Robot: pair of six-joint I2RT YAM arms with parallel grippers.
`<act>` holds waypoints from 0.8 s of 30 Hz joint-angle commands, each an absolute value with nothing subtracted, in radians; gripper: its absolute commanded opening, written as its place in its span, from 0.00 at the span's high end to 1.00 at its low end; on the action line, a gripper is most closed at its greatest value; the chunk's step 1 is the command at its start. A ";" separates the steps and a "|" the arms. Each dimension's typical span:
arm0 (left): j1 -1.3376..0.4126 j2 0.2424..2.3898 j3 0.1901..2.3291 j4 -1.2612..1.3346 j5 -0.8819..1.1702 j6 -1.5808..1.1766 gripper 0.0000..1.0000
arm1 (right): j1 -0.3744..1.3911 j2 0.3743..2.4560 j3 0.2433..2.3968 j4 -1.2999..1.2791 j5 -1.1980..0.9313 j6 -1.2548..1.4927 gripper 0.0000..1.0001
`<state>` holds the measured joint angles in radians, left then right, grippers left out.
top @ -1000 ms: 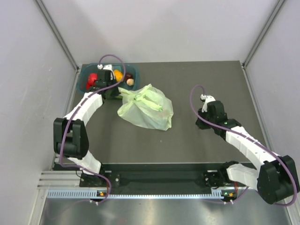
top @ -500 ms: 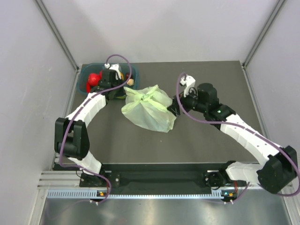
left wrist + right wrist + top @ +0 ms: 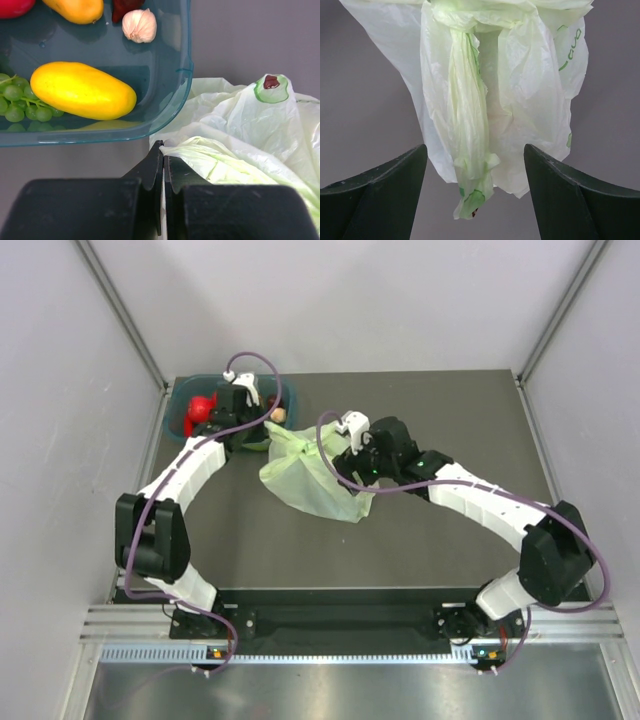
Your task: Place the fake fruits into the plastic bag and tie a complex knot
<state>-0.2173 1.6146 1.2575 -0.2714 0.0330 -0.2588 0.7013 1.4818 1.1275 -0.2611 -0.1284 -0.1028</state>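
Observation:
The pale green plastic bag (image 3: 315,480) lies crumpled mid-table, right of the teal tub (image 3: 178,418). My left gripper (image 3: 163,150) is shut on a bunched strip of the bag (image 3: 240,125) beside the tub's corner. In the tub lie a yellow mango (image 3: 82,90), green grapes (image 3: 15,97) and a red apple (image 3: 200,408). My right gripper (image 3: 475,147) stands open over the bag, and a twisted handle strip (image 3: 467,125) lies between its fingers, untouched. That strip runs from a bunched knot (image 3: 455,17) at the frame's top. Something faintly pink shows through the bag (image 3: 540,90).
The tub (image 3: 186,75) also holds an orange fruit (image 3: 75,7) and a small whitish garlic-shaped piece (image 3: 140,25). Grey walls close in the dark table (image 3: 460,410) on three sides. My right arm (image 3: 470,500) stretches across the table's right half.
My right arm swung left from the table's right side to the bag and its gripper opened. My left gripper kept its hold and drew the bag a little to the right.

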 commanded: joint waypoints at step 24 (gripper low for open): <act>-0.224 1.611 1.310 -0.313 -0.135 -0.255 1.00 | 0.784 1.493 1.106 -0.525 0.342 0.069 1.00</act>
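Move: The bag's loose twisted tail hangs between the right hand's open fingers, about 1 cm ahead and 1 cm left of their middle and 1 cm lower. From that hand the bag's knot lies some 6 cm ahead, 8 cm left and 2 cm lower; the full bag body lies about 1 cm ahead, 6 cm left and 8 cm below. For the left hand, already pinching the other tail, the loose tail is roughly 9 cm back and 16 cm to the right, about level. The loose bag tail is pinched by the right fingers, which shut fully from wide open as the hand eases 1 cm left and forward. The right hand then draws it some 3 cm to the right and 2 cm down, away from the left hand, turning clockwise about 15 degrees with its left side dipping. The left hand keeps its grip on the other tail and rises about 2 cm. ##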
